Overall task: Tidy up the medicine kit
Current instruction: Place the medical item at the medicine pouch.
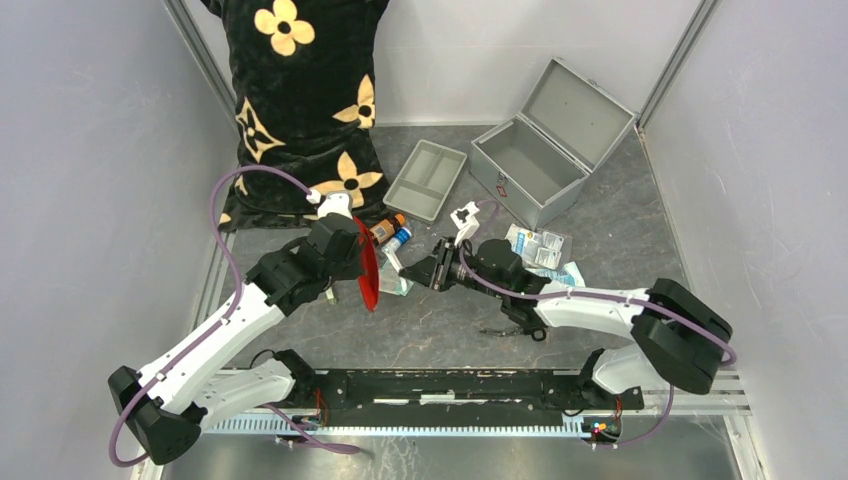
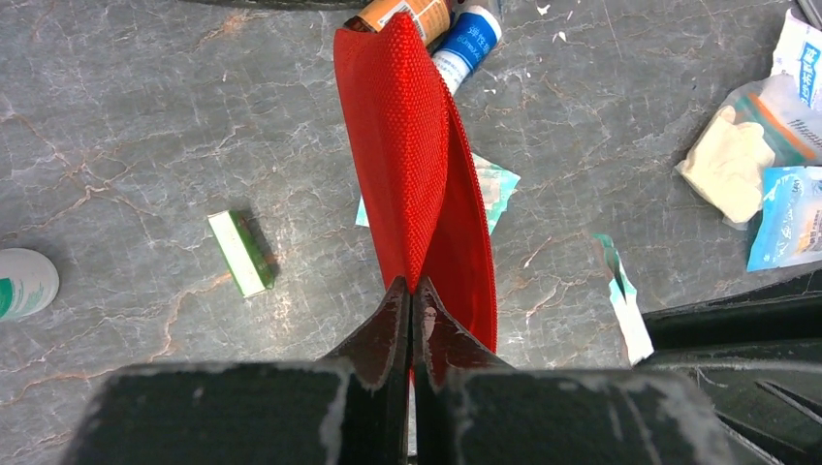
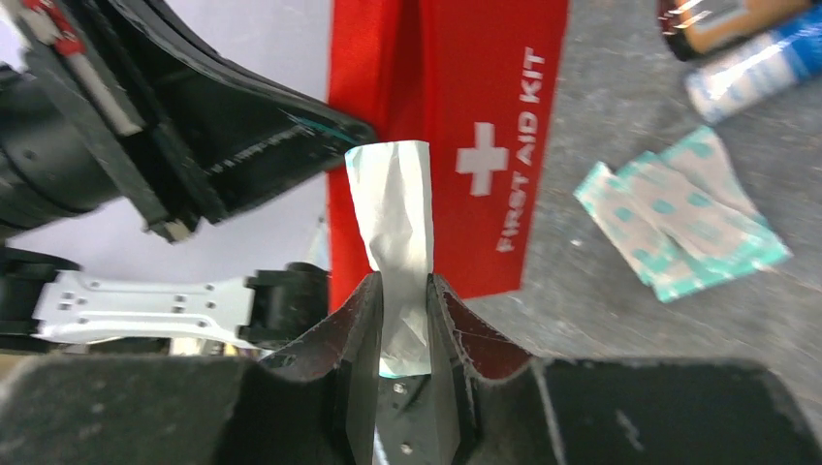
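The medicine kit [image 1: 530, 165], a silver-grey metal case, stands at the back right with its lid open and nothing visible inside. My left gripper [image 2: 414, 291] is shut on the upper edge of a red first-aid pouch [image 2: 412, 165] and holds it upright above the table, mouth slightly parted. The pouch [image 1: 368, 275] hangs between the two arms. My right gripper [image 3: 405, 286] is shut on a white paper packet [image 3: 393, 203], whose free end is still short of the pouch [image 3: 504, 145].
A grey divided tray [image 1: 427, 178] lies left of the case, to the right of a black flowered pillow [image 1: 300, 100]. An orange bottle and a blue tube [image 1: 392, 232], teal-spotted sachets [image 3: 679, 213], a glove packet [image 2: 737, 165] and a green-white box [image 2: 240, 252] lie loose on the table.
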Robot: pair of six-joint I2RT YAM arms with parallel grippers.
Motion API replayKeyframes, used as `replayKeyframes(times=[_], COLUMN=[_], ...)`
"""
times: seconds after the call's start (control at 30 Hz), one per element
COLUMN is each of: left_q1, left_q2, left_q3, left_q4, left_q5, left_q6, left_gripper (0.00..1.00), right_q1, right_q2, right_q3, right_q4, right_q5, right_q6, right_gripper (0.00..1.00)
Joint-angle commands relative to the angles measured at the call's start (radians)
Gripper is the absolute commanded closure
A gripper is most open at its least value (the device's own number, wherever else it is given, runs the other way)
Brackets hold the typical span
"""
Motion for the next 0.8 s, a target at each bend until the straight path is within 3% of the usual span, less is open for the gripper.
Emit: replayKeyframes(times=[0.0, 0.33, 0.77], left_q1=[-0.004, -0.004, -0.004], left_q2=[0.003, -0.012, -0.036], left_q3=[-0.007, -0.015, -0.016], left_q4=[0.052, 0.079, 0.078], left_q5=[-0.016, 0.026, 0.046], left_q6=[-0.046, -0.052, -0.058], left_gripper=[0.98, 0.98, 0.98], right_q1=[0.012, 0.039, 0.05], right_q2=[0.064, 0.21, 0.251], right_q3=[0.069, 0.171, 0.193], right_q4=[0.244, 0.323, 0.221], right_q5=[-0.059, -0.062, 0.0], right_q6=[0.138, 0.247, 0.236], right_gripper=[0.72, 0.72, 0.69])
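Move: The first aid pouch that my left hand already holds hangs about 8 cm to the left of my right hand, some 4 cm ahead and 3 cm lower; from my left hand its middle is about 4 cm ahead, 2 cm right and 4 cm down. On the table, from my right hand, the turquoise packets lie about 6 cm ahead and 3 cm left, the blue-white bottle some 16 cm ahead and 3 cm left; both are about 16 cm below. Still gripping the white medical packet, I carry it with my right hand about 5.5 cm left to the pouch's upper edge, arching up some 4 cm on the way and easing down over a centimetre as the sideways travel stops. My wrist rolls some 15 degrees, its left side rising; my left hand keeps its pinch on the pouch, almost still. ##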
